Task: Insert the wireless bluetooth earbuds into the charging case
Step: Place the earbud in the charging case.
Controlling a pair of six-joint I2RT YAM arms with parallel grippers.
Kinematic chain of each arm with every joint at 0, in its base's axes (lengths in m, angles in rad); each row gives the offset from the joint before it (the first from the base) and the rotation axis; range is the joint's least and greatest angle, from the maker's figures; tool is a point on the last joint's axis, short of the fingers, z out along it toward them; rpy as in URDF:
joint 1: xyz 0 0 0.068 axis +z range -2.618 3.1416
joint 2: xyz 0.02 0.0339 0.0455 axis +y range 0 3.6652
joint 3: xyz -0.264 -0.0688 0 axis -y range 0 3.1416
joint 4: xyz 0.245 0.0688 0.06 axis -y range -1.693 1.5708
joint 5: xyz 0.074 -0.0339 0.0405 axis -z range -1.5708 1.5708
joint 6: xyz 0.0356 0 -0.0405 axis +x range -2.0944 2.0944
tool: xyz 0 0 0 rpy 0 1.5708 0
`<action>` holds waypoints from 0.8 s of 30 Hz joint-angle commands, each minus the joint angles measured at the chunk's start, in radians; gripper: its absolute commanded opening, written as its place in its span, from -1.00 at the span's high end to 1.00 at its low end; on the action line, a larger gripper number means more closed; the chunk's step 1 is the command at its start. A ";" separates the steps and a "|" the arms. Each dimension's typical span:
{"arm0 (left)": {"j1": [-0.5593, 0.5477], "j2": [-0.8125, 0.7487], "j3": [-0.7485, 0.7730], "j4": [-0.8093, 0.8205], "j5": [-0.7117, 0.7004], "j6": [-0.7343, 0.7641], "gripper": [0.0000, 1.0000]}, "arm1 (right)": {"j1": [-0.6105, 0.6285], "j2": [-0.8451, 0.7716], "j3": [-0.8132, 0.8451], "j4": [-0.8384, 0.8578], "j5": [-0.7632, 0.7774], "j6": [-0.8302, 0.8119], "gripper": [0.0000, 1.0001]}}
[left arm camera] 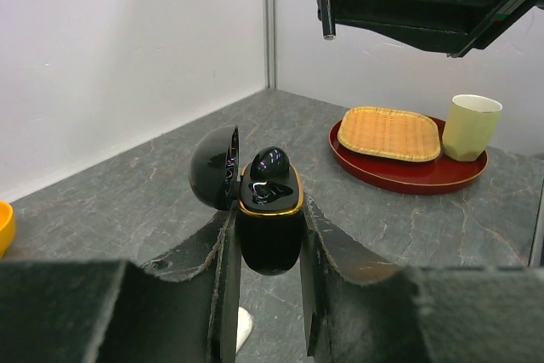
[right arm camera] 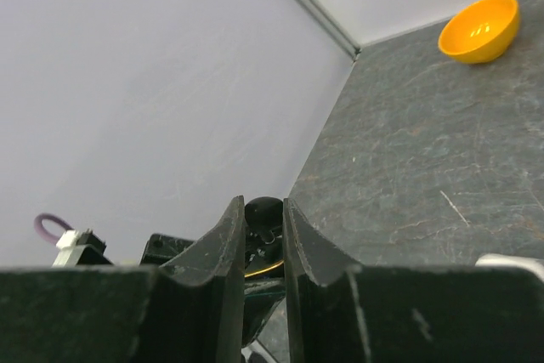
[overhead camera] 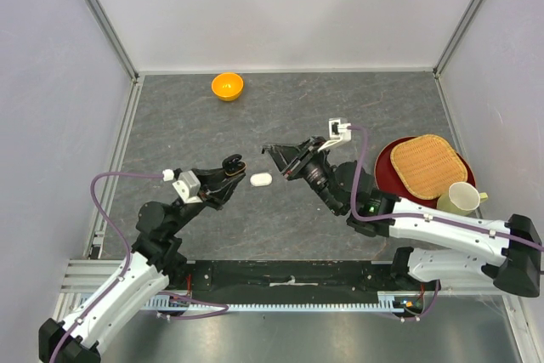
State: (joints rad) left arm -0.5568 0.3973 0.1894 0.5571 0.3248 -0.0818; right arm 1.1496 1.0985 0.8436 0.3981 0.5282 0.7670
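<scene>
My left gripper (overhead camera: 231, 167) is shut on the charging case (left arm camera: 269, 227), a glossy black box with a gold rim, and holds it upright above the table with its lid open to the left. One black earbud (left arm camera: 269, 163) sits in the case; the slot in front of it looks bare. My right gripper (overhead camera: 274, 153) hovers just right of the case and higher, and also shows in the left wrist view (left arm camera: 327, 14). Its jaws stand a narrow gap apart with a black earbud held between them. Through the gap I see the case (right arm camera: 263, 214). A white oval object lies on the table between the grippers.
An orange bowl (overhead camera: 227, 86) stands at the back of the table. A red tray (overhead camera: 384, 178) at the right carries a woven mat (overhead camera: 428, 161) and a pale cup (overhead camera: 460, 198). Grey walls enclose the table on three sides.
</scene>
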 commanded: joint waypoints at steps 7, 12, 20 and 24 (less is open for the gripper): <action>0.000 0.008 0.038 0.058 0.057 -0.024 0.96 | 0.019 0.070 0.075 0.087 -0.160 -0.063 1.00; 0.000 0.015 0.038 0.069 0.068 -0.038 0.95 | 0.022 0.101 0.097 0.082 -0.206 -0.064 1.00; 0.000 0.028 0.048 0.078 0.074 -0.045 0.96 | 0.029 0.135 0.127 0.058 -0.218 -0.066 1.00; 0.000 0.038 0.053 0.084 0.077 -0.045 0.96 | 0.038 0.150 0.140 0.033 -0.217 -0.074 1.00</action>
State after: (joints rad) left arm -0.5568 0.4259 0.1982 0.5800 0.3859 -0.1047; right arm 1.1748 1.2366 0.9260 0.4297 0.3264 0.7109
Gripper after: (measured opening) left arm 0.345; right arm 0.256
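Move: The open black charging case, held up in the left fingers, lies about 8 cm to the left of the right hand, some 3 cm back and about 5 cm below it. The white case rests on the table roughly 22 cm beneath the right hand, 2 cm ahead and 1 cm to its left; the yellow bowl is about 30 cm ahead, 12 cm left and 21 cm down. For the left hand, the black case sits right at its fingertips, about 2 cm up and 1 cm ahead. Leftward and a little back, about 6 cm in all and nearly level, the right hand carries the black earbud towards the open case, slowing as it nears and swinging some 15 degrees counter-clockwise. Its fingers keep their grip, with the earbud's stem hanging down. The left hand keeps the case pinched and eases about 1 cm right to meet it. ##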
